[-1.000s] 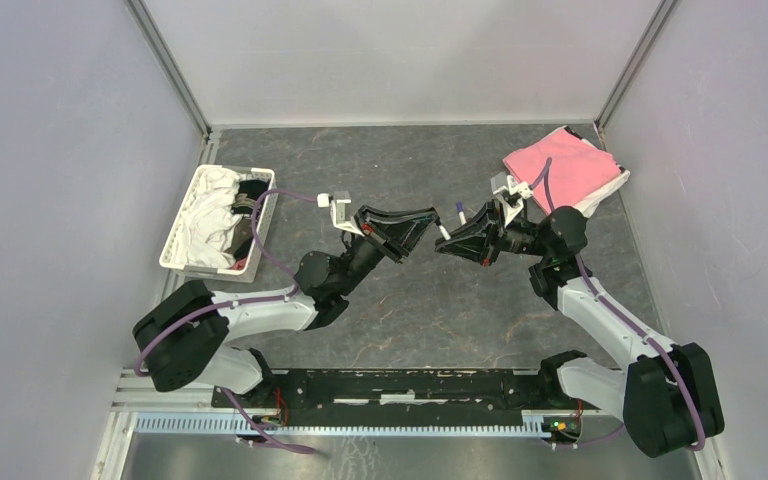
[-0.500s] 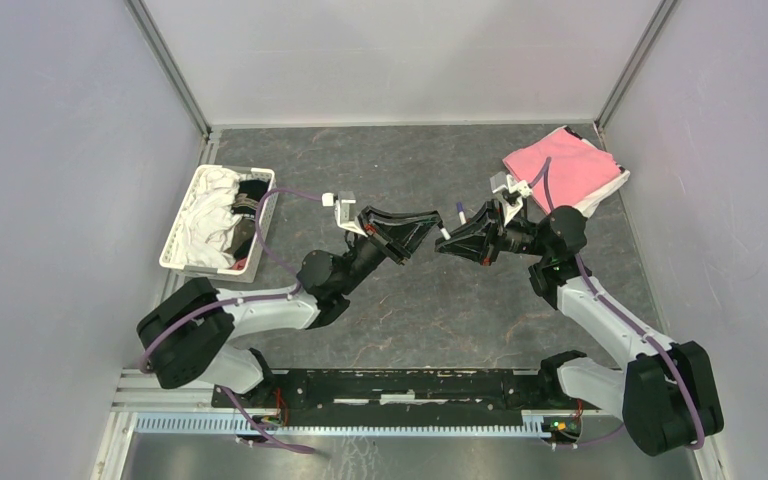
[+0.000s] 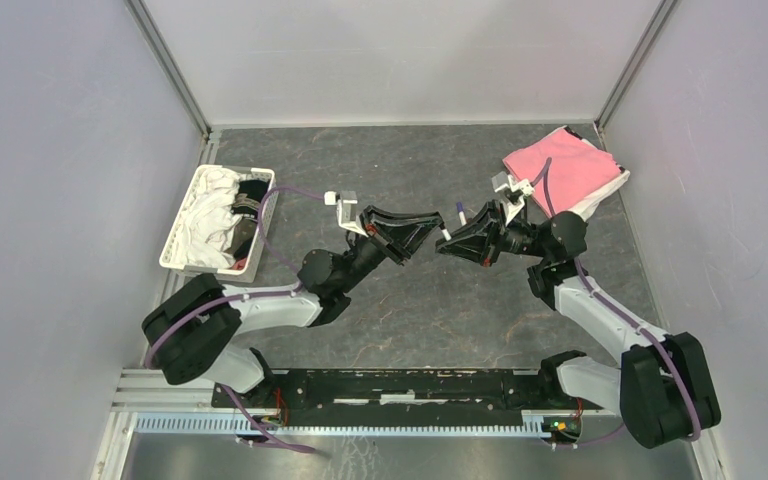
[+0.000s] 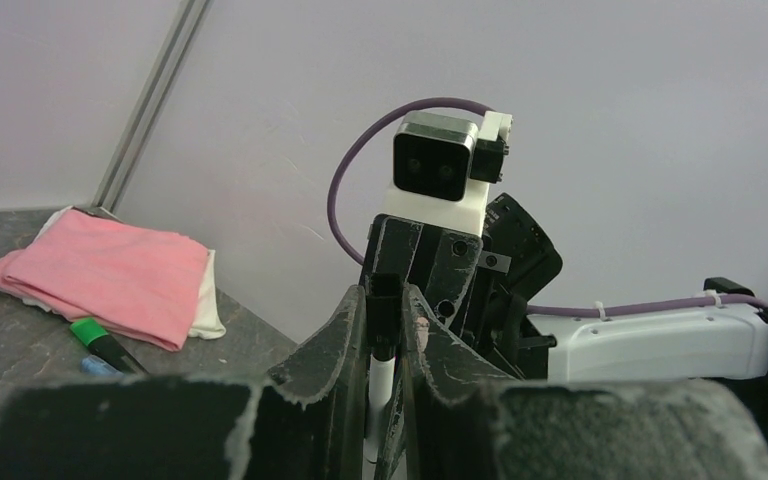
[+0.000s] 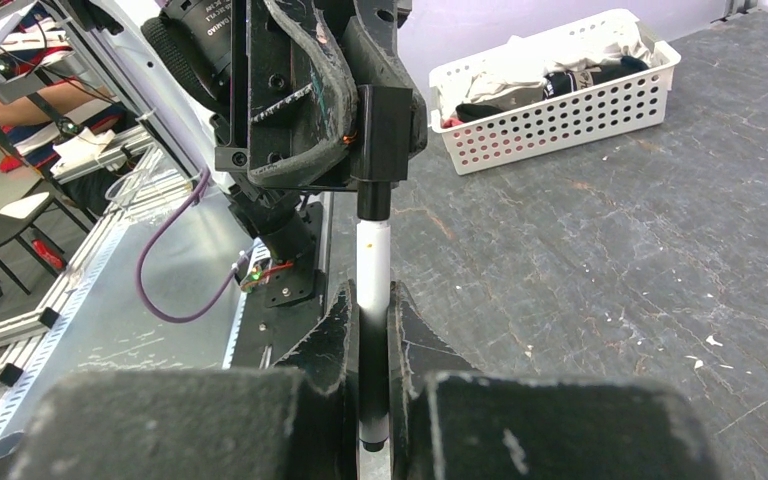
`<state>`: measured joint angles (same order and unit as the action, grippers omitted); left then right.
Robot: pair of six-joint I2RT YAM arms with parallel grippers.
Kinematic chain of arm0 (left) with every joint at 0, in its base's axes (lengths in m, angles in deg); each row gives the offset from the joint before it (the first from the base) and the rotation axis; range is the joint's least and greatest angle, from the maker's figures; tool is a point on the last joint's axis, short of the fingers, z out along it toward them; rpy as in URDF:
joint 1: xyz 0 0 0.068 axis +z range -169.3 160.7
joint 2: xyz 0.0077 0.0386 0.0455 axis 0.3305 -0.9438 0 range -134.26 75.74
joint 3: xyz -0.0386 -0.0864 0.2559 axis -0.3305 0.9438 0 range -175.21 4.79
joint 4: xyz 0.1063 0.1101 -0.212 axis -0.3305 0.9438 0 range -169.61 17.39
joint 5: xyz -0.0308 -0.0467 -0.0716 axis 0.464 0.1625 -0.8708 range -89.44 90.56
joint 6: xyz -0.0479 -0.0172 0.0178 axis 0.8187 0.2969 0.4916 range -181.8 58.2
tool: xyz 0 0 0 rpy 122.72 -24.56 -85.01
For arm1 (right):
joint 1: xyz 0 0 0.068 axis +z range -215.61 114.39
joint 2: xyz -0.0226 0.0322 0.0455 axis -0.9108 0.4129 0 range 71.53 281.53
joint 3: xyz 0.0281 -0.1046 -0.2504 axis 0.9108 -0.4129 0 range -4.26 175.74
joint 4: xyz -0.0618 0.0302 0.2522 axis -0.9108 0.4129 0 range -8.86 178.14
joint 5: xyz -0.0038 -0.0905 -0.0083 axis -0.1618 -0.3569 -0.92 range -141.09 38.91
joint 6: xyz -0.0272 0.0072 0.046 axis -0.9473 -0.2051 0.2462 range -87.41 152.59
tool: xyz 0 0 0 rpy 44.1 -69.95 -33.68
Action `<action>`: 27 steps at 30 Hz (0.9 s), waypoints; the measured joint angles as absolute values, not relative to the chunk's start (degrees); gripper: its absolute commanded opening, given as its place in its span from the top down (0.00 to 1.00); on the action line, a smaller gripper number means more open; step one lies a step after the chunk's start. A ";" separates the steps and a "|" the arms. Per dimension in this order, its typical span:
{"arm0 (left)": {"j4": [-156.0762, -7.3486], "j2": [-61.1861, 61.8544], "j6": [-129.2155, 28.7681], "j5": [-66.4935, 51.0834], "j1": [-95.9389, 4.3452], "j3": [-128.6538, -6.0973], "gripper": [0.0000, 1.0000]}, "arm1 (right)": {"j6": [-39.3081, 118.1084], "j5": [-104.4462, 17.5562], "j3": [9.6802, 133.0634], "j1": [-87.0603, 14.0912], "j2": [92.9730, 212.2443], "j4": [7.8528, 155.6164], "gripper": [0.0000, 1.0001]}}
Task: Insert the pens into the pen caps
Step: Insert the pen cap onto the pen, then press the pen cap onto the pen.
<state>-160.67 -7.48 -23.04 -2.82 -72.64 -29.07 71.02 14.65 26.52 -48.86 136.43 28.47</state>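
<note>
My two grippers meet tip to tip over the middle of the table. The right gripper is shut on a thin white pen that runs along the gap between its fingers and out past the tips. The pen's front end sits in a black pen cap, which the left gripper is shut on. In the left wrist view the white barrel shows below the cap. A black marker with a green end lies by the pink cloth.
A white perforated basket of cloths stands at the left. The pink cloth lies at the back right with a small blue thing beside it. A short white piece with a purple tip shows just behind the fingertips.
Both arms have drifted only slightly, the left wrist a touch forward. Both grips are unchanged.
</note>
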 measured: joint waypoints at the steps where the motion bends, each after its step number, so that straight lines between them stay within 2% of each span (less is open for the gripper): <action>1: -160.67 -7.59 -23.11 -3.19 -72.60 -29.07 0.98 | 71.57 14.67 26.15 -48.86 136.61 27.47 1.00; 4: -159.86 -7.74 -23.70 -4.55 -72.36 -29.20 0.97 | 72.24 14.78 25.06 -48.92 137.02 25.46 1.00; 8: -157.28 -7.74 -23.94 -5.55 -72.09 -30.01 0.91 | 70.96 14.71 24.10 -49.45 137.07 25.13 1.00; 13: -153.58 -6.72 -23.89 -5.27 -71.83 -30.49 0.77 | 68.14 14.39 23.97 -49.78 136.96 26.84 1.00; 16: -151.86 -5.73 -23.83 -5.03 -71.81 -30.45 0.65 | 66.89 14.30 23.94 -49.75 136.78 27.43 1.00; 27: -144.38 -1.82 -23.85 -5.57 -72.31 -29.18 0.44 | 63.57 14.19 23.94 -49.21 135.82 28.26 1.00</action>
<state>-144.38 -1.82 -23.85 -5.57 -72.31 -29.18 63.57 14.19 23.94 -49.21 135.82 28.26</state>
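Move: Standing upright in the right fingers, the white pen has its middle about 5 cm below the left hand and 1 cm back; the black cap in the left fingers is already on its top, some 7 cm above the right hand and 1 cm ahead. On the table, 30 cm below the left hand, a blue-capped pen lies about 9 cm ahead and 7 cm right, a green-capped marker about 15 cm ahead and 20 cm right. Pressing the cap down on the pen, the left hand, still pinching it, sinks just over 1 cm and edges right, while the right hand keeps its grip on the pen and sinks about 1.5 cm as well. Then the left fingers open to about half and let go of the cap, the hand dipping roughly another 1.5 cm around it, fingertips tipping down about 10 degrees in all. ##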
